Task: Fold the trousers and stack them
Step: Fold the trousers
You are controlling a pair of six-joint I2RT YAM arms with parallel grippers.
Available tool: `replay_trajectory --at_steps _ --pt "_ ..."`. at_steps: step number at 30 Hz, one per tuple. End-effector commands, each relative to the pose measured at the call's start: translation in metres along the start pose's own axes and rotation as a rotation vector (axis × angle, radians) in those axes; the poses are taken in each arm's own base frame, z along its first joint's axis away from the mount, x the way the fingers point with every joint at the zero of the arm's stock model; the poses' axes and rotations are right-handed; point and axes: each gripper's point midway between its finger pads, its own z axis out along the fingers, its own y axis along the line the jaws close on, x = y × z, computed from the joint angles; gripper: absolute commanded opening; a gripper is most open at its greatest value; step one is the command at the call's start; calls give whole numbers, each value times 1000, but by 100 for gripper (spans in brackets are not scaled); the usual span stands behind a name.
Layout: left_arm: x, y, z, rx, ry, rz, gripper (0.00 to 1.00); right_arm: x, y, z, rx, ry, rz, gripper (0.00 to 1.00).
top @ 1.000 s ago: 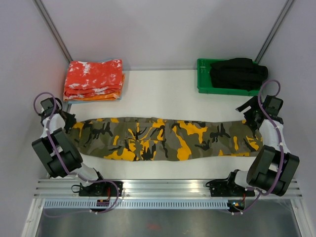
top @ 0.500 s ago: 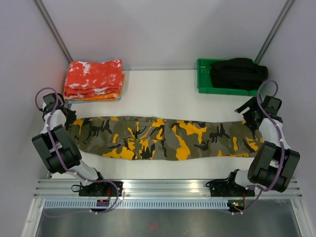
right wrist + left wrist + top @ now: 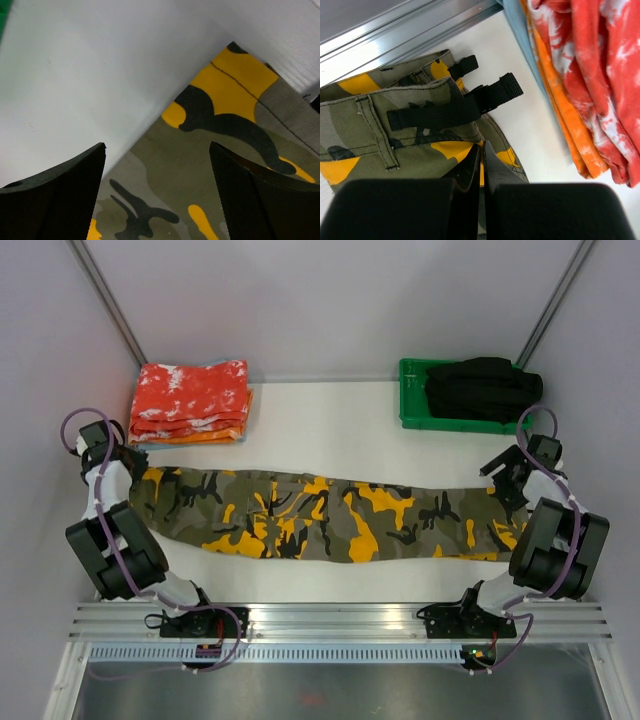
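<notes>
The camouflage trousers (image 3: 330, 515) lie stretched lengthways across the table, waist to the left and leg ends to the right. My left gripper (image 3: 128, 470) is shut on the waist edge. In the left wrist view, the gripper (image 3: 482, 150) pinches yellow-patched cloth beside the black belt straps (image 3: 455, 107). My right gripper (image 3: 508, 480) hovers open over the leg end. In the right wrist view its gripper (image 3: 157, 145) has only the flat trouser leg (image 3: 210, 165) between its two fingers, which hold nothing.
A stack of folded red-orange speckled cloths (image 3: 190, 402) sits at the back left, close to my left gripper. A green tray (image 3: 408, 412) holding a black garment (image 3: 480, 388) stands at the back right. An aluminium rail (image 3: 340, 618) runs along the near edge.
My left gripper has drawn the waist end back and to the left, pulling the trousers straighter. My right gripper has lowered toward the table, still open.
</notes>
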Motion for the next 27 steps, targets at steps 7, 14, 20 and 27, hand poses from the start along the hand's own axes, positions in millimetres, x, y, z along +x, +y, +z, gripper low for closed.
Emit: replay_trajectory --at_steps 7,14,20,27 --pt "8 -3 47 -18 20 -15 2 -13 -25 29 151 -18 -41 81" --pt "20 9 64 -106 22 -10 2 -8 -52 36 261 -26 -73 58" --pt "24 21 75 -155 29 0 9 -3 -64 43 293 -4 -53 25" --pt "13 0 56 -72 13 46 62 -15 -52 40 247 -31 -40 15"
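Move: Straight below the left hand, which already holds the waistband corner, lies its laying-down place, some 10 cm down and 1 cm ahead; the towel stack's middle is about 17 cm ahead and 9 cm right. The right hand's goal, the cloth just inside the far corner of the trouser hem, is about 4 cm to its right, 1 cm back and 5 cm below. The green tray's middle stands some 20 cm ahead and 5 cm left of the right hand. Lowering the waistband corner almost straight down by about 9 cm, the left hand tips its fingers roughly 10 degrees further down, then opens to about halfway and lets go just over the table. The right hand meanwhile sinks some 4.5 cm and slides about 4 cm right towards the hem corner, closing its wide-open fingers to pinch the cloth. ##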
